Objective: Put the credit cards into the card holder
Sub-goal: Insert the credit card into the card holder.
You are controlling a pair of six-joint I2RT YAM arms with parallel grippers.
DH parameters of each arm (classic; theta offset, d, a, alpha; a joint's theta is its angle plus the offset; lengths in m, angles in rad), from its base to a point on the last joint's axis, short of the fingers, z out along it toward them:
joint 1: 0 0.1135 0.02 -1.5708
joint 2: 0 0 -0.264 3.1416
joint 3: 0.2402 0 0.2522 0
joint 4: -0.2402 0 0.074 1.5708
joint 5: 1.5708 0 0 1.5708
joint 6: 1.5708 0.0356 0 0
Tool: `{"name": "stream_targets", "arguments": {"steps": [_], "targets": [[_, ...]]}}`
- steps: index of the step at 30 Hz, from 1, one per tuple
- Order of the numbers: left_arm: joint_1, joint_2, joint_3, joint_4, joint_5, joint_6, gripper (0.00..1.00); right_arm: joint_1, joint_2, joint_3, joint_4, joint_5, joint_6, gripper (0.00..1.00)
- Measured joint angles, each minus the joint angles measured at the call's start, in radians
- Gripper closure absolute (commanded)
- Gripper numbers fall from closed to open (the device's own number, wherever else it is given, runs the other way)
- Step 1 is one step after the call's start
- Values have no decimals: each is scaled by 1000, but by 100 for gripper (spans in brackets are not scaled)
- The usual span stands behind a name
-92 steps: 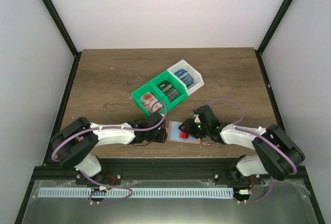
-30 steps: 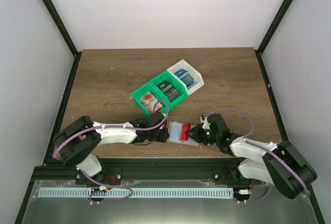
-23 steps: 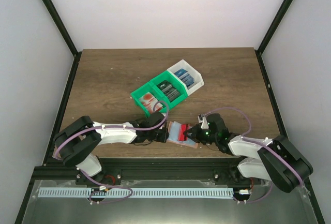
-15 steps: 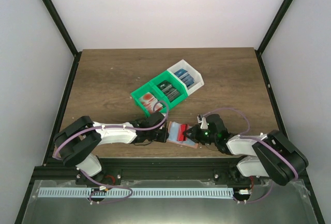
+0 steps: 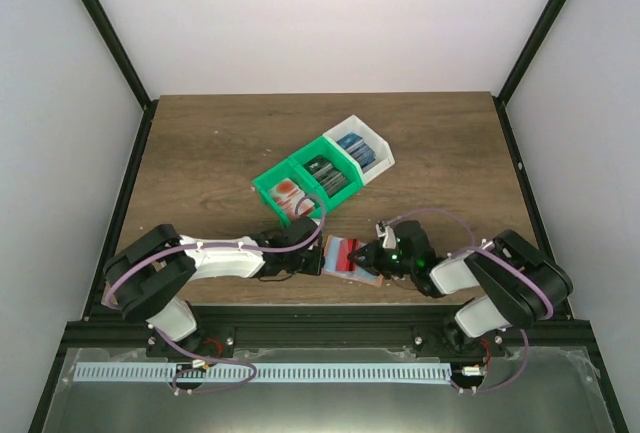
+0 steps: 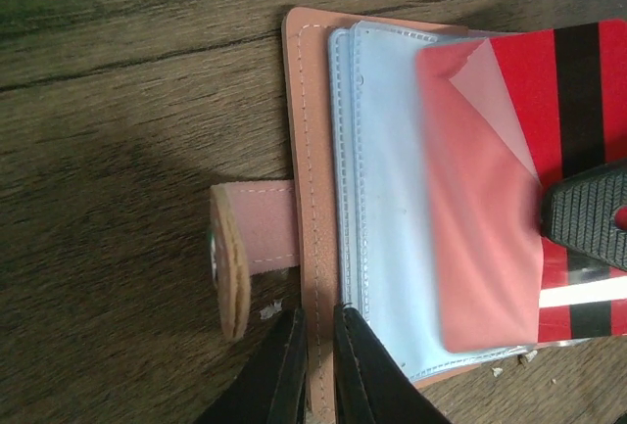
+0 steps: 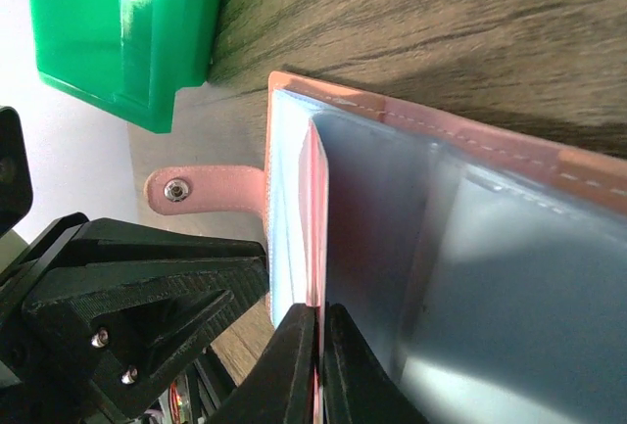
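Observation:
The salmon card holder (image 5: 336,245) lies open near the table's front edge, with its clear sleeves (image 6: 392,179) facing up. My left gripper (image 6: 318,346) is shut on the holder's stitched leather edge (image 6: 313,150), beside the snap tab (image 6: 257,230). A red-and-white credit card (image 6: 578,81) sits partly inside a sleeve, its right end sticking out. My right gripper (image 7: 320,331) is shut on that card (image 7: 316,209), seen edge-on. In the top view the two grippers, left (image 5: 318,258) and right (image 5: 362,255), meet over the holder.
Behind the holder stand two joined green bins (image 5: 300,188) and a white bin (image 5: 362,150), each holding more cards. A green bin's corner (image 7: 127,23) is close to the holder's far-left side. Bare wooden table lies beyond.
My right gripper has slid left with the red card, carrying it further into the sleeve. My left jaws have narrowed onto the holder's edge.

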Motion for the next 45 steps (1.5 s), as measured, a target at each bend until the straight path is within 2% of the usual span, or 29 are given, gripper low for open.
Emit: {"name": "stream_targets", "arguments": {"steps": [3,6,9,14,19,33,45], "targets": [[0,0,0,0,0,0,88,5,6,0,5,0,8,94],[0,0,0,0,0,0,88,11,8,4,-16,9,15,80],[0,0,-1,1,-1,0,88,32,-21,41,-129,48,12,64],[0,0,-2,3,-1,0,88,68,-132,129,-338,137,-5,51],[0,0,-3,4,-1,0,88,82,-146,190,-518,214,-14,46],[0,0,-6,14,4,7,88,188,-122,349,-809,406,-28,43],[3,0,-24,54,31,19,91,217,-34,421,-802,382,-85,39]]}}
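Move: The right fingers already pinch the outer part of the red card, whose middle lies some 2 cm to the hand's left and 1 cm below, partly in the sleeve. The card holder's left pocket is centred about 4 cm left, 1 cm back and 2 cm below that hand; the snap strap lies 8 cm left and 1 cm forward, the green box 15 cm forward and 10 cm left. From the left hand, the pocket lies roughly 4 cm right and 2 cm forward. The right fingers let go of the red card and spread wide as the hand dips slightly, then hops up and a little forward; it settles lower while tipping its fingers some 25 degrees more steeply down to straddle the card. It then travels about 2.5 cm left, its outer finger against the card's exposed edge, pushing towards the pocket. The left fingertips stay on the holder's left border. ##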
